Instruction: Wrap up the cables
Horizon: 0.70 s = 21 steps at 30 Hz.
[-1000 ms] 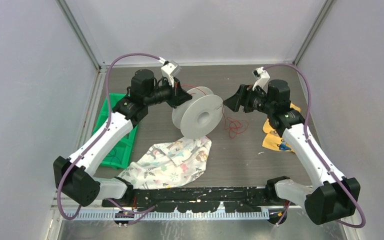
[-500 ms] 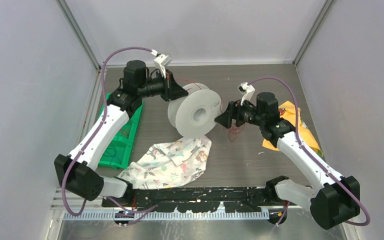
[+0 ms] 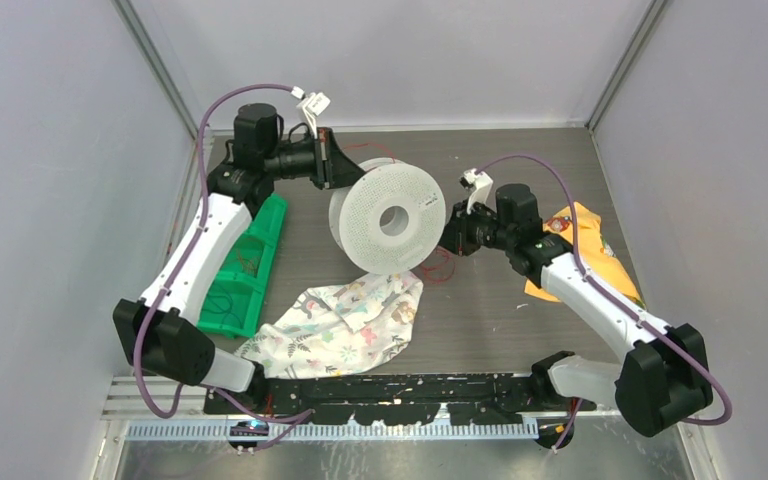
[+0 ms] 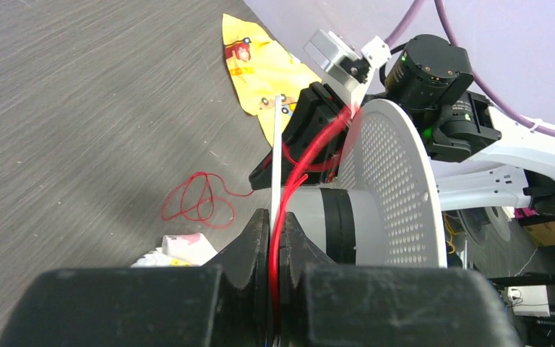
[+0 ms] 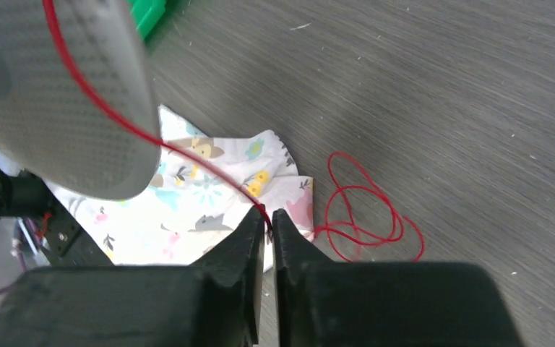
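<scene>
A white spool (image 3: pixel 392 215) with perforated flanges is held above the table, tilted toward the camera. My left gripper (image 3: pixel 338 160) is at its far left rim. In the left wrist view its jaws (image 4: pixel 274 220) are shut on the thin flange edge, with the red cable (image 4: pixel 293 181) running up between them. My right gripper (image 3: pixel 447 238) is just right of the spool. Its jaws (image 5: pixel 269 220) are shut on the red cable (image 5: pixel 152 141), which stretches taut up to the spool (image 5: pixel 58 94). Loose red loops (image 5: pixel 361 210) lie on the table beside the fingers.
A patterned cloth (image 3: pixel 345 320) lies below the spool near the front. A green bin (image 3: pixel 245 265) sits under the left arm. A yellow packet (image 3: pixel 585 245) lies under the right arm. Grey walls close in the table on three sides.
The left arm has drawn back and turned the spool's perforated face toward the camera. The right gripper has moved left to the spool and closed on the red cable.
</scene>
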{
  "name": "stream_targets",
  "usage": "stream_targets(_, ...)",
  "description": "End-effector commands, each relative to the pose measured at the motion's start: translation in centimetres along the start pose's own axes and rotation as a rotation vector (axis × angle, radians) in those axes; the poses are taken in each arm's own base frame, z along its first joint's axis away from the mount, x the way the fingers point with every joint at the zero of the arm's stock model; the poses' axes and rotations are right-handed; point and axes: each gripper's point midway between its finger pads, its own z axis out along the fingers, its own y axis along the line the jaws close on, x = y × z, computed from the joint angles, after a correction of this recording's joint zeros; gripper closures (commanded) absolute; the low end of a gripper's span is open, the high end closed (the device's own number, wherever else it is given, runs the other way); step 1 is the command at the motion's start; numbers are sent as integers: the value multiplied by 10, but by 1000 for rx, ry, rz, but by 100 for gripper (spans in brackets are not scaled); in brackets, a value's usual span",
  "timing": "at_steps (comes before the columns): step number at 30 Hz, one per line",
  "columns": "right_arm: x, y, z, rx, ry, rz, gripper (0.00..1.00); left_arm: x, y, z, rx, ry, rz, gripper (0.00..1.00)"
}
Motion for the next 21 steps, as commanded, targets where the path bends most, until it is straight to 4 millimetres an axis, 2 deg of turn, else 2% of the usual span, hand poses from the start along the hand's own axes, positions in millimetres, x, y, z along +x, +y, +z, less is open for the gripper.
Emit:
stream_targets(1,-43,-1,-5,58,-124,-44,98,-24,-41,-21,90,-67,67,100)
stream_targets(8,-66,-29,-32,285,-228,-39,100,-27,-33,-31,70,-85,64,100)
stream_targets(12,-70,-35,-46,348,-268,-55,99,-30,-31,-37,73,-101,54,100)
stream_targets(16,-68,-20,-48,284,-238,-58,99,-39,-34,-38,110,-149,8,100)
stream_targets(21,-70,7,-40,149,-200,33,99,-67,-34,-31,219,-314,-109,100)
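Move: The right hand has the red cable right at its nearly shut fingertips. From this hand the spool is about 12 cm left, 1 cm back and 13 cm higher; the loose cable coil lies some 5 cm ahead, 0 cm sideways and 17 cm below; the patterned cloth is about 8 cm back, 21 cm left and 17 cm below. The left hand already grips the spool's rim, the spool's middle being about 6 cm back, 5 cm right and 1 cm below. Finish shutting the right fingers on the red cable, then draw it away from the spool, right and up about 5 cm each and slightly forward, swinging the wrist clockwise and easing to a stop. Keep the left grip on the spool rim, carry it about 2 cm left and up, and at the end tilt the fingertips up some 10 degrees. ##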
